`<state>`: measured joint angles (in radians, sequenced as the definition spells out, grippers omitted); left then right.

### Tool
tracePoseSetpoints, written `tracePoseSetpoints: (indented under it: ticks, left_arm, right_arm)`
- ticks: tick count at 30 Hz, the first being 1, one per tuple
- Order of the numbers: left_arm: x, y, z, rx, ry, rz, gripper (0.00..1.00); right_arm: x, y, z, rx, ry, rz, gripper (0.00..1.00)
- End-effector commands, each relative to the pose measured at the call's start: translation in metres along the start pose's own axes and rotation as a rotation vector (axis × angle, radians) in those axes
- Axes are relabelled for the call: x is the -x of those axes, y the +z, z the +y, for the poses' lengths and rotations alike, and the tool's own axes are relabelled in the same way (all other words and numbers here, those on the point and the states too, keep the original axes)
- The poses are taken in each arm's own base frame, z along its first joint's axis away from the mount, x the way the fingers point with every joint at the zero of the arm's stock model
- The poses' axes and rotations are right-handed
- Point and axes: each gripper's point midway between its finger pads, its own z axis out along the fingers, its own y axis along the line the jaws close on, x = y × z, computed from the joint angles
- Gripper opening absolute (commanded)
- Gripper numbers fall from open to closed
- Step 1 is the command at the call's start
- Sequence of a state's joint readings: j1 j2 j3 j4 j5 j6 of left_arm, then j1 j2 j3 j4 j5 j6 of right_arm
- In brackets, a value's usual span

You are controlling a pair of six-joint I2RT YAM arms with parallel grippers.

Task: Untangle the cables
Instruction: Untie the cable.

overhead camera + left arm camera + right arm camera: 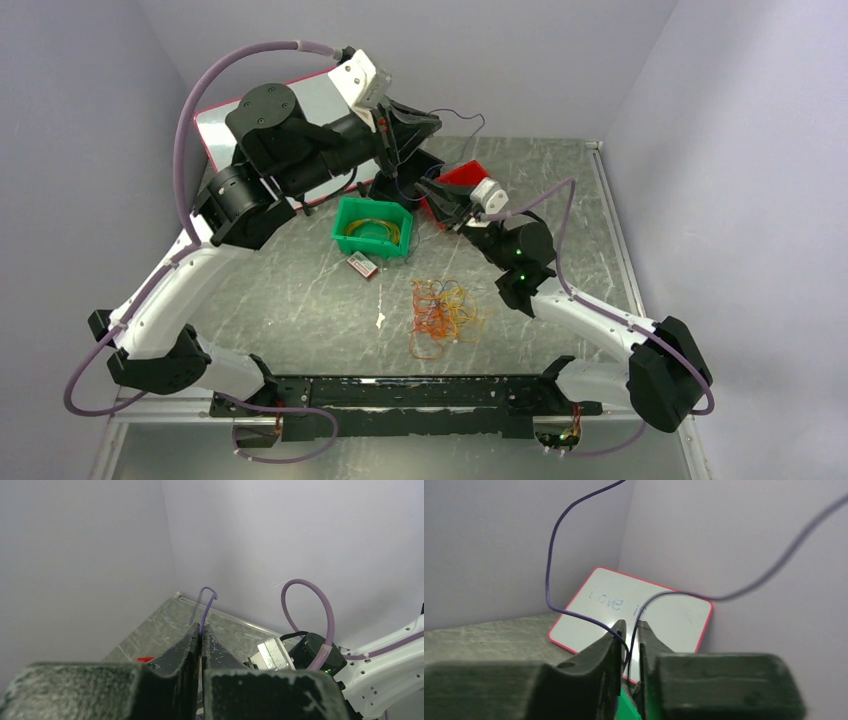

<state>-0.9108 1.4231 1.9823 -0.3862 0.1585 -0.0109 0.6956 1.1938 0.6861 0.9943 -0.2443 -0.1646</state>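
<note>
A tangle of thin yellow, orange and red cables (440, 310) lies on the table in front of the arms. A separate thin purple cable (470, 112) is held up above the bins. My left gripper (435, 122) is shut on this purple cable (206, 605), which rises out of the closed fingertips of the left gripper (201, 631). My right gripper (428, 188) sits just below, near the red bin. Its jaws stand a narrow gap apart in the right wrist view, right gripper (630, 627), with two strands of the purple cable (549, 570) running through the gap, unpinched.
A green bin (373, 225) holds coiled yellow cables. A red bin (465, 173) stands behind the right gripper. A red-rimmed whiteboard (649, 610) leans at the back left wall. A small red and white box (362, 265) lies in front of the green bin.
</note>
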Motion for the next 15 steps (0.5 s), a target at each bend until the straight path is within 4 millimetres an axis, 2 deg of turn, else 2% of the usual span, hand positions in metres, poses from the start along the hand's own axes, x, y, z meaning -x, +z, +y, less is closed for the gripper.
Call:
tracePoseSetpoints:
  ticks: [1, 4, 7, 15]
  left_arm:
    - [0.02, -0.012, 0.001, 0.016, 0.007, -0.059, 0.07]
    - [0.014, -0.012, 0.012, 0.078, -0.008, -0.053, 0.07]
    - [-0.002, -0.014, 0.025, 0.153, -0.015, -0.018, 0.07]
    - [-0.064, -0.018, 0.045, 0.258, -0.088, 0.086, 0.09]
  right_arm:
    - [0.013, 0.0, 0.0, 0.007, -0.005, -0.026, 0.13]
    - [0.013, -0.005, 0.002, 0.007, 0.023, -0.001, 0.0]
    - [0.01, -0.008, 0.006, 0.034, 0.056, 0.069, 0.0]
    - [0.029, -0.019, -0.005, -0.043, 0.16, 0.156, 0.0]
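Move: The blue cable, whose upper part the left hand holds, already lies between the right fingertips, practically at that hand's point; from the left hand this spot is about 6 cm ahead, 2 cm left and 18 cm below. Some 35 cm below the right hand, the red box lies roughly 24 cm ahead and 10 cm right, the green box 14 cm ahead and 11 cm left, and the orange-yellow tangle 6 cm back and 5 cm right. The blue cable's strands get pinched as the nearly shut right fingers close the rest of the way; that hand then eases back and to its right some 2.5 cm, tipping slightly down. The left hand, still gripping the cable's upper part, sinks about 5 cm towards the right gripper while going forward and left, turning some 10 degrees counter-clockwise. ##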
